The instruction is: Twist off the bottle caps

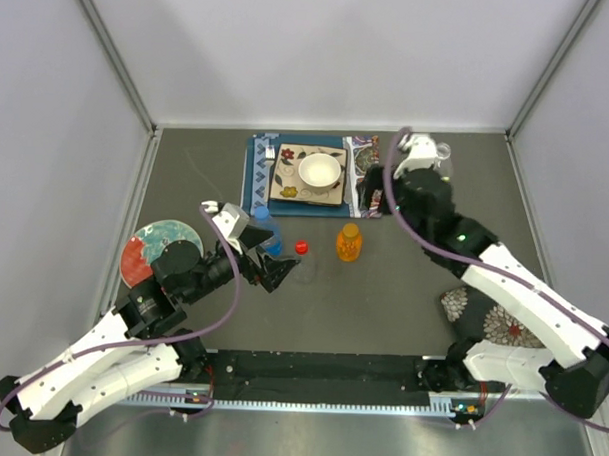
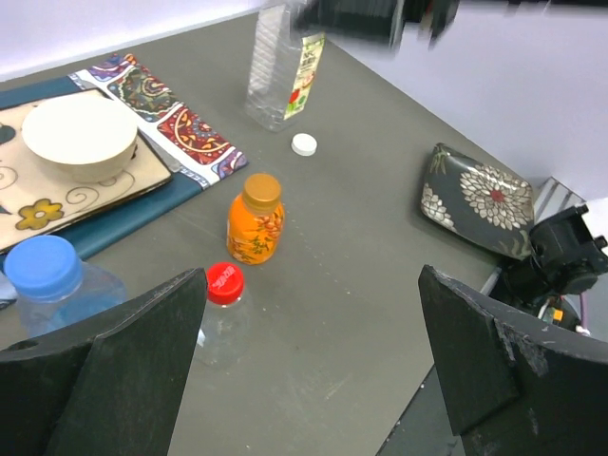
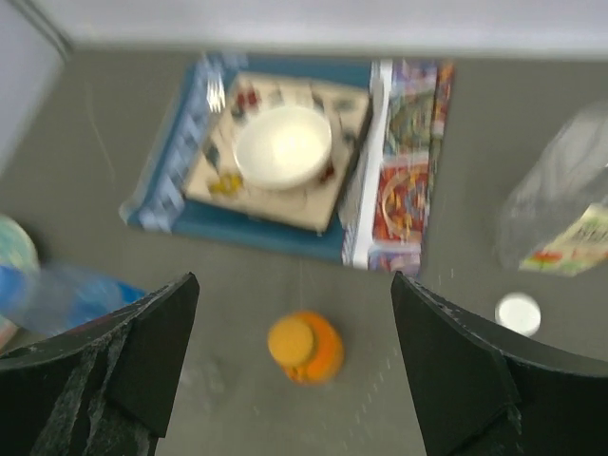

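Three capped bottles stand mid-table: one with a blue cap (image 1: 262, 214) (image 2: 43, 268), a small clear one with a red cap (image 1: 302, 247) (image 2: 225, 282), and an orange bottle with an orange cap (image 1: 349, 231) (image 2: 261, 190) (image 3: 290, 340). A white cap (image 2: 304, 143) (image 3: 519, 313) lies loose on the table beside a tall clear bottle (image 2: 271, 71) (image 3: 560, 204). My left gripper (image 1: 273, 263) (image 2: 312, 275) stands open just right of the blue-capped bottle and near the red cap, holding nothing. My right gripper (image 1: 383, 196) (image 3: 294, 285) is open above the table, looking down on the orange bottle.
A white bowl (image 1: 319, 172) (image 2: 81, 136) sits on a patterned tray (image 1: 286, 187) over a blue mat at the back. A dark floral plate (image 1: 492, 317) (image 2: 480, 195) lies front right. A red and teal plate (image 1: 149, 245) lies at the left.
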Available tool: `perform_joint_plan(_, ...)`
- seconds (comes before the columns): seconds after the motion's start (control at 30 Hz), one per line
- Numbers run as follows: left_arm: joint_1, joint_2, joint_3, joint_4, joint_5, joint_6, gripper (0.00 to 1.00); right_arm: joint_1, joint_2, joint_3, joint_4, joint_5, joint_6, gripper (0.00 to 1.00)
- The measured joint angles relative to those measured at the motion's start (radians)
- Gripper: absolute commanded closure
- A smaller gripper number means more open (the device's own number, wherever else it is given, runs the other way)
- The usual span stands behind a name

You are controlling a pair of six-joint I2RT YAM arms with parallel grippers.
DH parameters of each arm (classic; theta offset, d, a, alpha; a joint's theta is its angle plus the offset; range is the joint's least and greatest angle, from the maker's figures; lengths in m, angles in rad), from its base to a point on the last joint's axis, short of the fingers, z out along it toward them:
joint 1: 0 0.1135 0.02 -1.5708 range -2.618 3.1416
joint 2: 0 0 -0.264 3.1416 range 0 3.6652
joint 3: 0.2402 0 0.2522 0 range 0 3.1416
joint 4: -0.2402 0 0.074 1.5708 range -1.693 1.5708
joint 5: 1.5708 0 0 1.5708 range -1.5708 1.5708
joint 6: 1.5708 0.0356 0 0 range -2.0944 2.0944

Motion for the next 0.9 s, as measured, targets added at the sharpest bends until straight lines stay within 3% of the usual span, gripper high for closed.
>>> perform_joint_plan(0.23, 0.0, 0.0, 0.007, -0.015, -0.038, -0.002, 0.02, 0.031, 0.128, -0.175, -0.054, -0.037, 0.045, 0.16)
perform_joint_plan(0.6, 0.0, 0.0, 0.007, -0.037, -0.045, -0.017, 0.02, 0.048, 0.303, -0.178, 0.013, -0.069, 0.101, 0.16)
perform_joint_plan(0.9, 0.0, 0.0, 0.004, -0.044, -0.045, -0.02, 0.02, 0.048, 0.377, -0.178, 0.038, -0.071, 0.129, 0.27)
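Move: The orange bottle stands nearly straight below the right hand, some 28 cm down, about 6 cm to its left and 2 cm ahead. The red-capped bottle is about 20 cm to this hand's left and 4 cm back, and the blue-capped bottle some 29 cm left and 2 cm ahead. The loose white cap lies about 15 cm right and 11 cm ahead. From the left hand the orange bottle is roughly 20 cm ahead, 19 cm right and 25 cm down. Lower the right gripper steeply towards the orange bottle's cap, about 21 cm down, quickly at first and then easing off, while drifting some 5 cm left. Tip the fingers down by around 25 degrees on the way, and keep them wide open so that they come in on either side of the cap without closing on it. ##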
